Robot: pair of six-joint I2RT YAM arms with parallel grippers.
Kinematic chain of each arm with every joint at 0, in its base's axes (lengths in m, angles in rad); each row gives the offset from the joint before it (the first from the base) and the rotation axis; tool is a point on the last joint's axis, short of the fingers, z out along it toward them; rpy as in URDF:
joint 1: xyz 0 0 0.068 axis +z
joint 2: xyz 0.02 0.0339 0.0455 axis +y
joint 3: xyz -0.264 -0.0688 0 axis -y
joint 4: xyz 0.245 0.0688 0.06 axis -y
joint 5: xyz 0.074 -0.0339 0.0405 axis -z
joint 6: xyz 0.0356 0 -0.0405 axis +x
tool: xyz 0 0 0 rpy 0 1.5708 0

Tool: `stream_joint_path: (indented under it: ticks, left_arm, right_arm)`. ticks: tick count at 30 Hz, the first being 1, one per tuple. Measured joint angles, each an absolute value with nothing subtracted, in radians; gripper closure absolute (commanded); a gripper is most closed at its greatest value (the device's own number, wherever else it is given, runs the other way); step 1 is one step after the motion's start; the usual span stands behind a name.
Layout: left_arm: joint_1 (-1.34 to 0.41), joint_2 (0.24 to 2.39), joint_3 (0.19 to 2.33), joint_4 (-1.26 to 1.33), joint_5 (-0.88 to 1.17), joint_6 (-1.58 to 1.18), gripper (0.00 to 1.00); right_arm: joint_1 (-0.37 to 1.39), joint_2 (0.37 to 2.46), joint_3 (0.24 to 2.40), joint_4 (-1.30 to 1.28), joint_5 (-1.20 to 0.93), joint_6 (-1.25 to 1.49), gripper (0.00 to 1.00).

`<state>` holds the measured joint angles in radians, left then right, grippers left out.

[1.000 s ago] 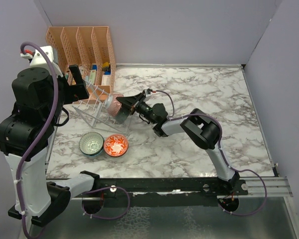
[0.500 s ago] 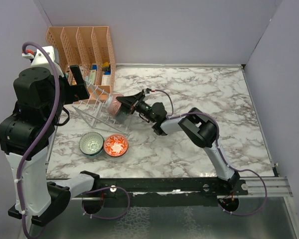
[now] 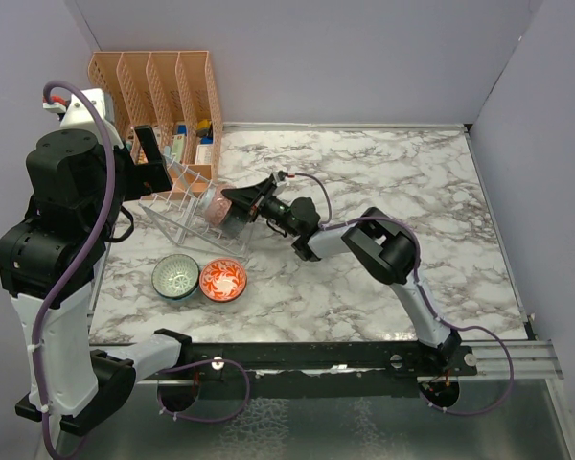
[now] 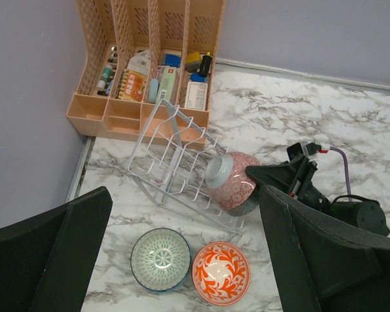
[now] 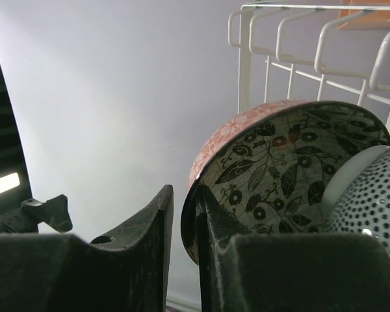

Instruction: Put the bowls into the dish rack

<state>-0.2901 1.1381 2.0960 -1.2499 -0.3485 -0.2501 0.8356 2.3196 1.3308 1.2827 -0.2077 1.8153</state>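
Observation:
The reddish-brown bowl (image 3: pixel 218 204) lies on its side on the near right end of the white dish rack (image 3: pixel 177 216), foot toward the rack. It also shows in the left wrist view (image 4: pixel 234 185) and the right wrist view (image 5: pixel 279 162). My right gripper (image 3: pixel 238 199) straddles its rim. In the right wrist view (image 5: pixel 182 195) one finger is inside the bowl, and a thin gap shows between the outer finger and the rim. The teal-green bowl (image 3: pixel 175 277) and the orange-red bowl (image 3: pixel 222 280) sit side by side on the table in front of the rack. My left gripper (image 3: pixel 149 161) hangs high above the rack, wide open and empty.
The orange slotted file organizer (image 3: pixel 158 91) stands against the back left wall, just behind the rack, holding small items. Purple walls close the left, back and right sides. The right arm stretches low across the marble table (image 3: pixel 412 182) toward the rack.
The right gripper and the reddish-brown bowl have shifted slightly left, further onto the rack. The left arm moved very slightly. The two bowls on the table have not moved.

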Motion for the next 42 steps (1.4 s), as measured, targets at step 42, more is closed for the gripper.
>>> stream_joint_path:
  ticks: [42]
  left_arm:
    - [-0.316,1.142,2.085,-1.243,-0.360,-0.244,0.01]
  right_arm:
    - [0.791,2.206,1.256,0.964,-0.325,1.748,0.56]
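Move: The right gripper has the pink bowl's rim between its fingers, the bowl's middle about 3 cm to its left, 2 cm back and 4 cm below. The dish rack's middle lies some 7 cm left, 3 cm back and 8 cm down; the grey bowl already in it is about 4 cm back, level sideways, 6 cm down. The orange bowl is roughly 15 cm back, 3 cm left and 15 cm down. From the left gripper, the pink bowl lies about 10 cm ahead, 7 cm right and 30 cm down. Lower the right gripper about 4 cm with the pink bowl's rim between its fingers, most of it in one quick drop at the start, setting the bowl down into the rack beside the grey one. Then spread the fingers to nearly half open, still astride the rim, while tipping them down some 15 degrees and easing slightly back and right. ##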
